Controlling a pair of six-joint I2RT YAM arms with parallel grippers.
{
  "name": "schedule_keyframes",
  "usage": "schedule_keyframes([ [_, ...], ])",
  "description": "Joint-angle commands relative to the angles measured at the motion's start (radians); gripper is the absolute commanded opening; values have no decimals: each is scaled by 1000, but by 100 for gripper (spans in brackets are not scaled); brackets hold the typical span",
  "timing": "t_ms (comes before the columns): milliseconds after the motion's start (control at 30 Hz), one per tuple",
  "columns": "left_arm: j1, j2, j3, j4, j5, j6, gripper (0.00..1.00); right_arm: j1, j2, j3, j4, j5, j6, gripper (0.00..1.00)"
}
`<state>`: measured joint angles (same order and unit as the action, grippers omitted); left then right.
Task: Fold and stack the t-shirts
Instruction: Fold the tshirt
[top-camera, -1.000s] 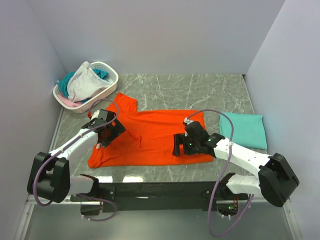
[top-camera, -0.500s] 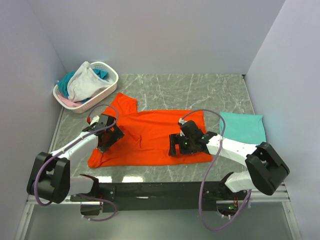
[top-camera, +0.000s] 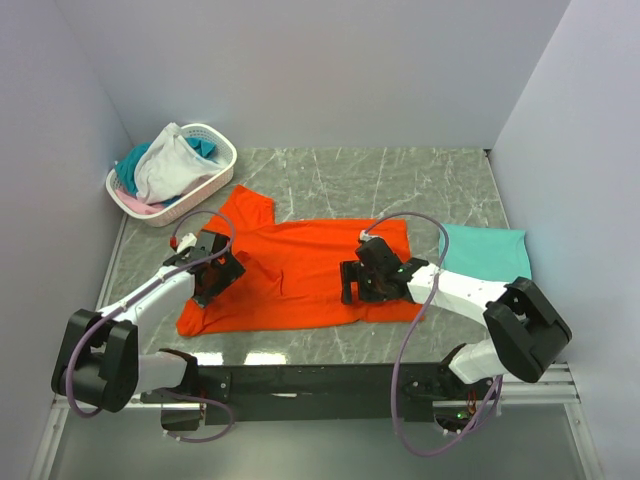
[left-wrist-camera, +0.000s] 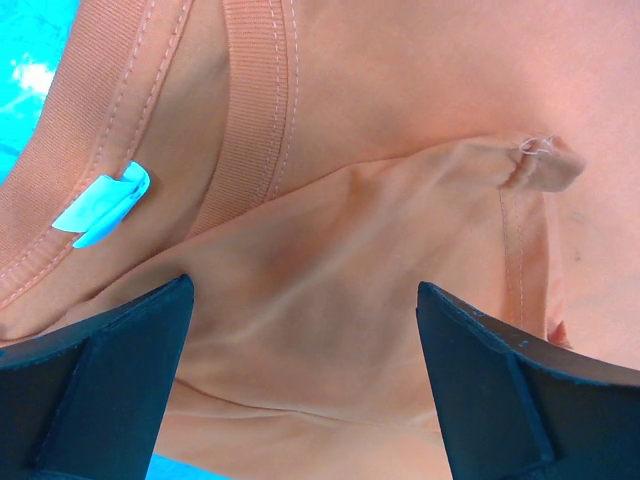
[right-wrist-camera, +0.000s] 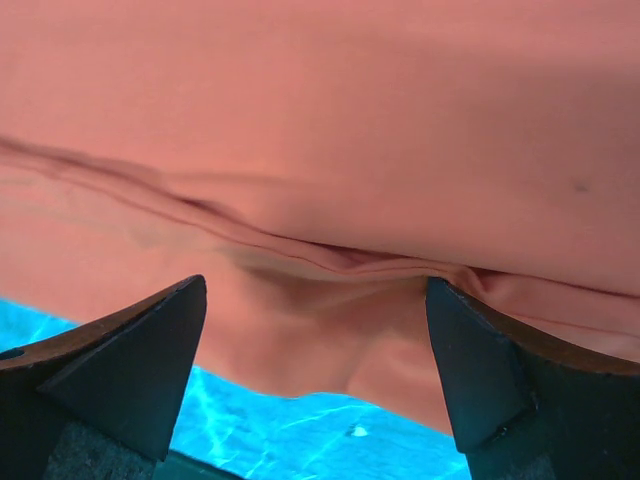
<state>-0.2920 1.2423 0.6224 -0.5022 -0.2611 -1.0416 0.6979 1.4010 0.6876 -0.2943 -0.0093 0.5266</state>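
A bright orange t-shirt (top-camera: 300, 272) lies spread flat mid-table, one sleeve pointing to the far left. My left gripper (top-camera: 207, 279) hangs open low over its left part, by the ribbed collar (left-wrist-camera: 258, 110) and a small label (left-wrist-camera: 100, 205); orange cloth (left-wrist-camera: 330, 260) shows between the wide jaws of the left gripper (left-wrist-camera: 305, 300). Over the shirt's near right edge my right gripper (top-camera: 352, 284) is open too. In the right wrist view the right gripper (right-wrist-camera: 315, 290) straddles a rumpled hem fold (right-wrist-camera: 330, 258). A folded teal t-shirt (top-camera: 487, 258) lies at the right.
A white perforated basket (top-camera: 228, 150) at the back left holds white, teal and pink garments (top-camera: 170, 165). Marble tabletop (top-camera: 400, 185) shows behind the shirt. Grey walls close in the left, back and right sides.
Both grippers have drawn in lower over the orange shirt: the left one slid toward the near left, the right one moved a little left. Both stayed open.
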Motion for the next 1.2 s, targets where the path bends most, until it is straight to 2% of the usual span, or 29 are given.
schedule_keyframes([
  [0,-1,-18,-3,-15,-35,-15,99,2,-2,38,-69,106,-5,96],
  [367,1,3,-9,-21,-70,-21,100,-44,-42,-36,-111,131,-8,96],
  [633,2,-7,-29,-13,-49,-17,99,-40,-149,-144,-92,-19,-20,96],
  [833,2,-32,-67,-61,-69,-38,99,-6,-204,-197,-103,-90,61,96],
  [967,2,-73,-90,-126,-70,-69,100,25,-243,-206,-178,-34,125,96],
  [1167,2,-138,-119,-185,-50,-142,99,32,-348,-243,-232,-47,185,96],
])
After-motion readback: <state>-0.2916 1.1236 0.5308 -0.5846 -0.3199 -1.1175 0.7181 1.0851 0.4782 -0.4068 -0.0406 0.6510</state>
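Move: Both open hands are already down on the orange t-shirt; its middle lies about 19 cm right and 2 cm ahead of the left hand, and some 13 cm left and 5 cm ahead of the right. The collar tag sits roughly 5 cm left and 1 cm ahead of the left hand. From the right hand, the shirt's near edge is about 6 cm straight back, and the folded teal shirt some 28 cm right and 9 cm ahead. Fingers open on the cloth, right hand sweeps right, then back about 6 cm; left hand drags back 3 cm. ##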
